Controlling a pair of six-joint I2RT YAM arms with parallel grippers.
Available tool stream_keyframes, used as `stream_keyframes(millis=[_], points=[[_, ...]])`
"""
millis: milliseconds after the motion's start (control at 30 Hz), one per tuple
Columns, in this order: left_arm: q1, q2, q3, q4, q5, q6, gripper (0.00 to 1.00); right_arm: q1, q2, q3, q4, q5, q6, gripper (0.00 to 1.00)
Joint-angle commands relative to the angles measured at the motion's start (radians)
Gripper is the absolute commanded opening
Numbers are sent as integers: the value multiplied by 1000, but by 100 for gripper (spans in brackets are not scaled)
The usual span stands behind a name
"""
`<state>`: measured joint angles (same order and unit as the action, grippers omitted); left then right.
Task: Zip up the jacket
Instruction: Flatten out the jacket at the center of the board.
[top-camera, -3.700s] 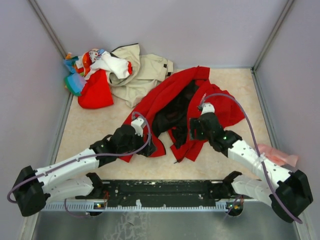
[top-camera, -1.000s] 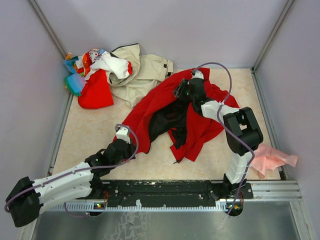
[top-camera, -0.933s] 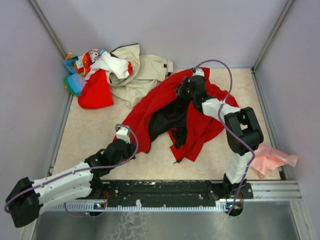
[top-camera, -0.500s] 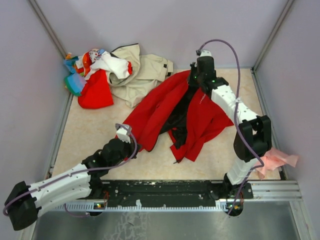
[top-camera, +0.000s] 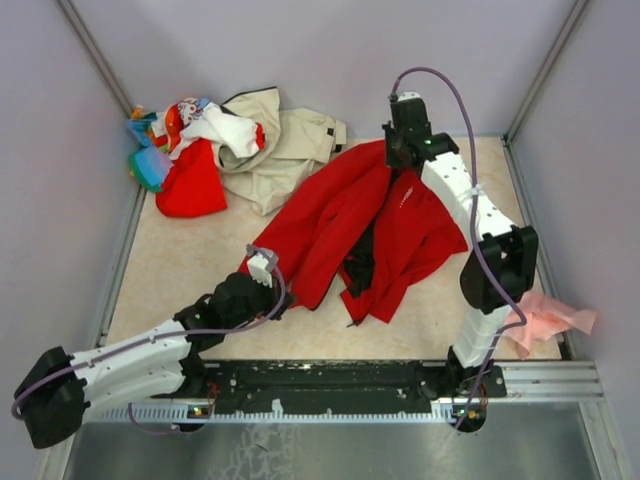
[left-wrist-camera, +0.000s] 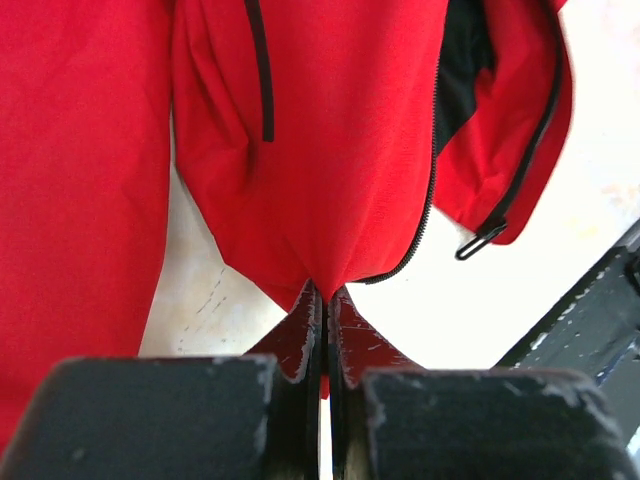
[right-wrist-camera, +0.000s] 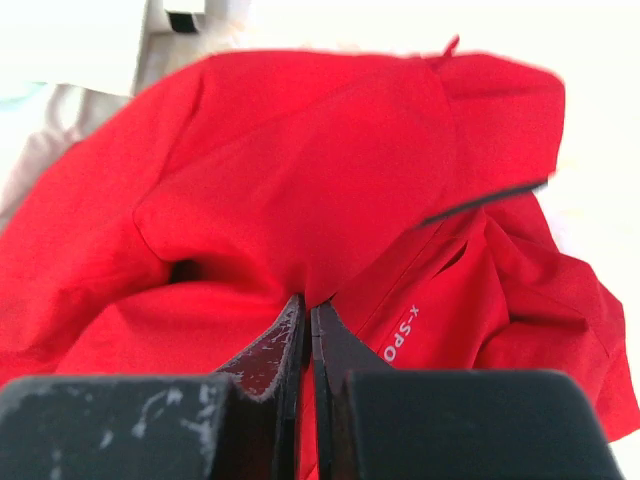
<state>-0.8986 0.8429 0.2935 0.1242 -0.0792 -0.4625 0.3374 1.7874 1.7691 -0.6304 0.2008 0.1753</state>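
Note:
The red jacket (top-camera: 335, 215) lies spread in the middle of the table, its front open, with black lining showing in the gap. My left gripper (left-wrist-camera: 325, 292) is shut on the jacket's (left-wrist-camera: 340, 150) bottom hem corner, beside the black front zipper (left-wrist-camera: 432, 170) and its loose pull (left-wrist-camera: 480, 240). In the top view the left gripper (top-camera: 277, 285) sits at the jacket's near-left edge. My right gripper (right-wrist-camera: 309, 302) is shut on a fold of the jacket (right-wrist-camera: 300, 180) near the white chest logo (right-wrist-camera: 404, 328). From above, the right gripper (top-camera: 398, 165) is at the collar end.
A beige jacket (top-camera: 290, 140) and a pile of mixed clothes (top-camera: 185, 150) lie at the back left. A pink cloth (top-camera: 548, 315) lies at the right edge. Grey walls (top-camera: 60, 150) enclose the table, and the black base rail (top-camera: 320, 380) runs along the front.
My right gripper has shut on the jacket near the collar and stretched toward the back wall, drawing the red panel over the black lining. The left gripper has closed on the hem.

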Motion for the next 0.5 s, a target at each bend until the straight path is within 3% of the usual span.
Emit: stream_keyframes(millis=[0,67,200,467], points=[[2,66,-3,-74,0,-40,0,-29,71,6,89,107,-53,5],[2,100,-6,-72,-28,-51,0,-30,116,16,99,104,-56,7],[3,177,-2,-58,-36,-59,0,-29,208,56,118,109,-72,19],[1,313,39,-13,3,-67,3,-28,388,236,104,124,-104,27]])
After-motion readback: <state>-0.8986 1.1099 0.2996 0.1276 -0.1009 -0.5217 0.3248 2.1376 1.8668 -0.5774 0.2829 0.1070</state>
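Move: The left hand, pinching the front panel near its hem, has the board patch for that hem almost straight beneath, about 8 cm down; the zipper pull lies some 15 cm to its right and level with it, the left sleeve roughly 8 cm left and 10 cm ahead. The right hand holds the collar end high, its resting patch some 5 cm ahead and 20 cm below. The white logo sits about 6 cm right and 2 cm ahead of this hand, the black lining some 14 cm back and 6 cm left. Downward with both hands together, laying the lifted cloth towards the board. The right sinks quickly, about 12 cm, easing some 5 cm forward near the collar end while its fingers part to about a quarter open and loosen their pinch; the left drops some 7 cm, tipping its fingers more steeply down, still shut on the hem. ##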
